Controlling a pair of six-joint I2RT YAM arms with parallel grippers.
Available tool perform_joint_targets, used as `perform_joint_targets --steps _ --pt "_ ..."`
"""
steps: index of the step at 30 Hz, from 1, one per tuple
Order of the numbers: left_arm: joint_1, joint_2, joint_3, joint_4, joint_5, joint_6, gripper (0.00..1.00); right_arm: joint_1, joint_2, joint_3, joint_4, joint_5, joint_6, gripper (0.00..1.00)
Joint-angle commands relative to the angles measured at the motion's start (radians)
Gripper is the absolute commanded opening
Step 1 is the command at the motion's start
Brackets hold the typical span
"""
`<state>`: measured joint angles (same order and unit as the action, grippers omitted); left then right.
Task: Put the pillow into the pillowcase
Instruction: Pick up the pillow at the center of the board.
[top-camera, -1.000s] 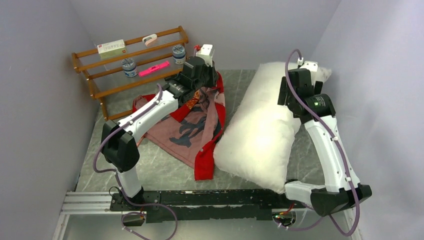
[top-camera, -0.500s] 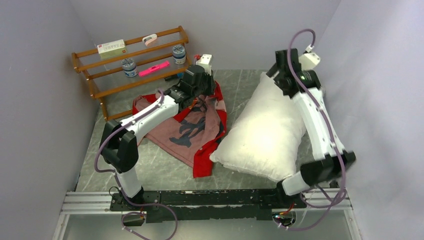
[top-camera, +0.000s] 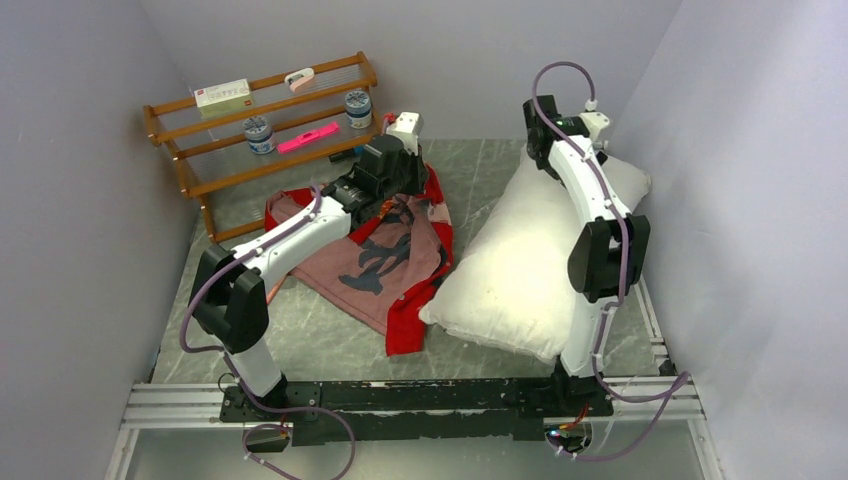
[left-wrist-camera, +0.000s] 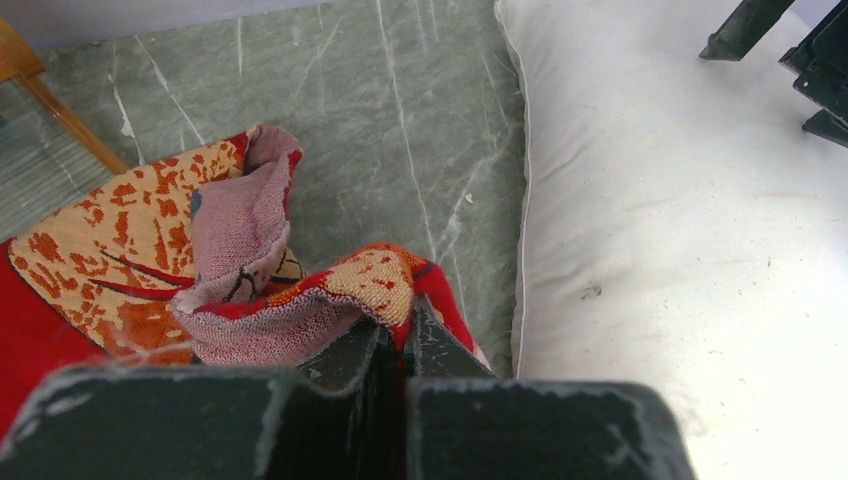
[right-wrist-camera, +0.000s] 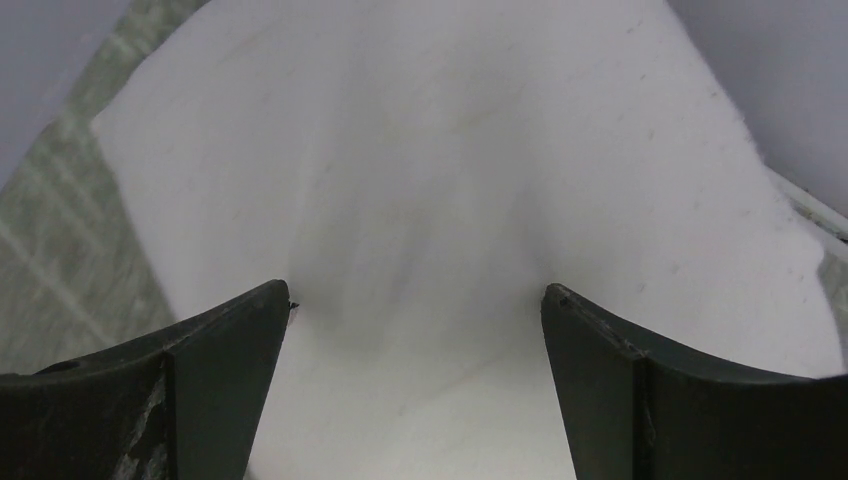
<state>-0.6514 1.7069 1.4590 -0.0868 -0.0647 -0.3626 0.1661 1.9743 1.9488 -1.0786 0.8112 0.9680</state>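
The red pillowcase (top-camera: 392, 262) with its printed pattern lies crumpled at centre left, paler reverse showing. My left gripper (top-camera: 398, 192) is over its far end, shut on a raised fold of the pillowcase (left-wrist-camera: 350, 290); the fingertips (left-wrist-camera: 425, 335) pinch the red hem. The plump white pillow (top-camera: 520, 265) lies diagonally just right of the pillowcase, and it also shows in the left wrist view (left-wrist-camera: 680, 220). My right gripper (top-camera: 538, 150) hangs over the pillow's far end. In the right wrist view it (right-wrist-camera: 415, 300) stands wide open, with the pillow (right-wrist-camera: 430, 150) right below the fingers and nothing gripped.
A wooden shelf rack (top-camera: 200, 160) stands at the back left, with two jars (top-camera: 259, 133), a pink item and a small box on it. Grey walls close in on the left, back and right. A metal rail (top-camera: 400, 400) runs along the near edge.
The right arm swung from the pillow's right side to its far end and its jaws widened. The pillow dropped flatter on the table. The left gripper kept its hold and shifted slightly.
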Motion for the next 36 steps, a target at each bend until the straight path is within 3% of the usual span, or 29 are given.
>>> perform_joint_targets --steps 1,3,5,6,9,10,16,21,27,31,35,36 --pt "0.0 -0.048 -0.009 0.053 0.014 -0.009 0.05 -0.092 0.013 -0.052 0.081 -0.016 -0.059 1.0" --pt "0.0 -0.053 -0.017 0.06 0.013 -0.009 0.05 -0.112 0.001 -0.12 0.184 -0.074 -0.146 0.99" --pt "0.001 -0.058 -0.02 0.058 0.006 -0.014 0.05 -0.118 -0.041 -0.211 0.335 -0.141 -0.264 0.86" --pt "0.002 -0.058 -0.02 0.052 0.0 -0.018 0.05 -0.119 -0.079 -0.265 0.421 -0.184 -0.325 0.72" --pt "0.01 -0.049 -0.008 0.042 0.014 -0.03 0.05 -0.116 -0.247 -0.438 0.669 -0.354 -0.51 0.12" --pt "0.015 -0.04 0.0 0.041 0.024 -0.035 0.05 -0.112 -0.296 -0.46 0.709 -0.387 -0.548 0.0" --pt "0.055 0.013 0.079 -0.004 0.079 -0.097 0.05 -0.021 -0.572 -0.471 0.762 -0.432 -0.729 0.0" --pt "0.073 -0.006 0.061 0.029 0.084 -0.123 0.05 -0.012 -0.747 -0.528 0.884 -0.576 -0.968 0.0" --pt "0.075 0.01 0.066 0.043 0.097 -0.109 0.05 -0.013 -0.745 -0.358 0.787 -0.674 -1.297 0.0" --pt "0.075 0.016 0.043 0.074 0.111 -0.108 0.05 -0.018 -0.739 -0.252 0.689 -0.739 -1.34 0.0" --pt "0.075 0.058 0.041 0.165 0.169 -0.139 0.06 -0.017 -0.802 -0.285 0.705 -0.688 -1.284 0.0" --pt "0.076 0.074 0.06 0.167 0.202 -0.138 0.15 -0.017 -0.821 -0.306 0.711 -0.677 -1.275 0.0"
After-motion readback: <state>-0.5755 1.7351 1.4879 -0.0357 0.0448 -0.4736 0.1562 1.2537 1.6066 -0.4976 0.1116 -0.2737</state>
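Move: The right gripper, wide open, is just above the pillow's far part. The cloth to pinch is about 4 cm to its right and 5 cm below, while the pillow's middle lies about 16 cm back, 11 cm left and 12 cm down. The pillowcase's middle is some 20 cm back, 44 cm left and 18 cm below. From the left gripper, still holding the case's far edge, the pillow's middle lies roughly 13 cm back, 23 cm right and 16 cm down. Dip the right gripper about 5 cm into the pillow while shifting it right, shut the fingers on the cloth, then lift quickly some 28 cm, drawing left and then back, and turn the wrist about 65 degrees counter-clockwise so the fingers come round to face ahead. Keep the left gripper shut on the pillowcase, easing it forward a couple of centimetres. ##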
